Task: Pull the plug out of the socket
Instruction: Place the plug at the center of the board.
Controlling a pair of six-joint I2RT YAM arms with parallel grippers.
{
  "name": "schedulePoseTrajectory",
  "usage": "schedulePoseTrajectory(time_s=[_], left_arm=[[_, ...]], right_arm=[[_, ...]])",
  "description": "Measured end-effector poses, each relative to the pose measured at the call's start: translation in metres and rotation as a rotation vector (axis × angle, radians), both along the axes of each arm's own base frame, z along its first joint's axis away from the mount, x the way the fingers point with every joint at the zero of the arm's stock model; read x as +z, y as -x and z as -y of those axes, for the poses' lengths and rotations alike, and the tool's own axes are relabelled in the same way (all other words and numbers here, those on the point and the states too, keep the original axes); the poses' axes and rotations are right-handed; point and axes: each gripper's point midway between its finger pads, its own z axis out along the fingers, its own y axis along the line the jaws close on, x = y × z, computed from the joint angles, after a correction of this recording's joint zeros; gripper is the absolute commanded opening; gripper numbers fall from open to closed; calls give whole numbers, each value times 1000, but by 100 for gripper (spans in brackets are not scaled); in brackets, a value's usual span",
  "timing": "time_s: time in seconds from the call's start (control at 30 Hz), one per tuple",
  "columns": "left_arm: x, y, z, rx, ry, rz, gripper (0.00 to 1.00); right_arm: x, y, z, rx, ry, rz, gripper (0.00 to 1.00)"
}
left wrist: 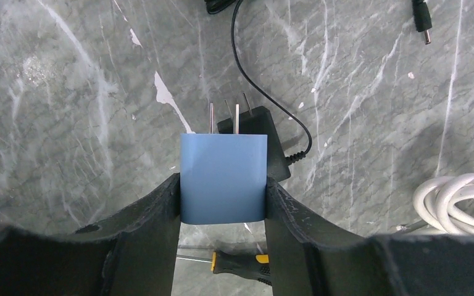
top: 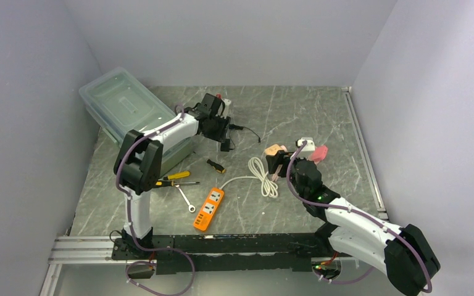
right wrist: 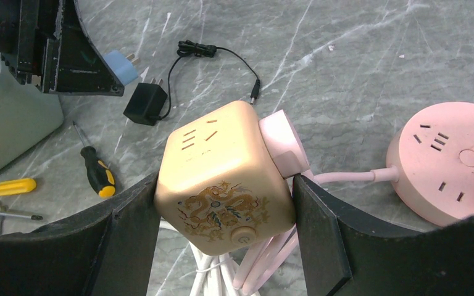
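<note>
My left gripper (left wrist: 222, 186) is shut on a light-blue plug (left wrist: 222, 176), held above the table with its two metal prongs bare and pointing away. The same plug (right wrist: 122, 65) shows in the right wrist view at the far left, clear of any socket. My right gripper (right wrist: 225, 192) is shut on a cream cube socket (right wrist: 222, 172) with a gold dragon print and a round button. A pink plug (right wrist: 282, 143) sits in the cube's right side. From above, the left gripper (top: 222, 132) and the cube socket (top: 276, 150) are well apart.
A black adapter (left wrist: 256, 132) with a thin cord lies under the blue plug. A round pink socket (right wrist: 450, 163), a white cable coil (top: 262, 176), an orange power strip (top: 208, 209), screwdrivers (right wrist: 95, 168), a wrench (top: 186, 200) and a clear plastic box (top: 123, 105) lie around.
</note>
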Motion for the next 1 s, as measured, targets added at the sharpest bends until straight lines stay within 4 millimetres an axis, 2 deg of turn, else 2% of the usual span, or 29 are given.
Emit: schedulePoseTrajectory(time_s=[0.13,0.37,0.53,0.83,1.0], left_arm=[[-1,0,-1,3,-16,-5,6],[-17,0,-3,9,-45,-45,19],[-18,-1,-2,8,-45,-55,29],[-20,-4,1,10,-33,-62,66],[-22,1,1,3,-33,-83,77]], right_arm=[[0,0,0,0,2,0,0],[0,0,0,1,3,0,0],[0,0,0,1,6,1,0],[-1,-1,0,2,9,3,0],[-1,-1,0,3,9,3,0]])
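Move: The blue plug is already in the left fingers, a few centimetres over the board; its landing spot lies about 4 cm below that hand, roughly 1 cm ahead and 1 cm left. The black adapter lies about 2 cm right of the left hand and 1 cm ahead, the screwdriver handle some 8 cm straight back, the white cable coil about 14 cm right and 12 cm back. From the right hand the spot is roughly 11 cm ahead, 18 cm left and 10 cm down. The blue plug, still pinched by the left hand, is lowered about 2 cm nearly straight down to the board beside the black adapter, the wrist tipping only some 5 degrees. Most of the descent comes early; then the hand all but stops and its fingers open from about half to nearly three quarters, coming free of the plug. ##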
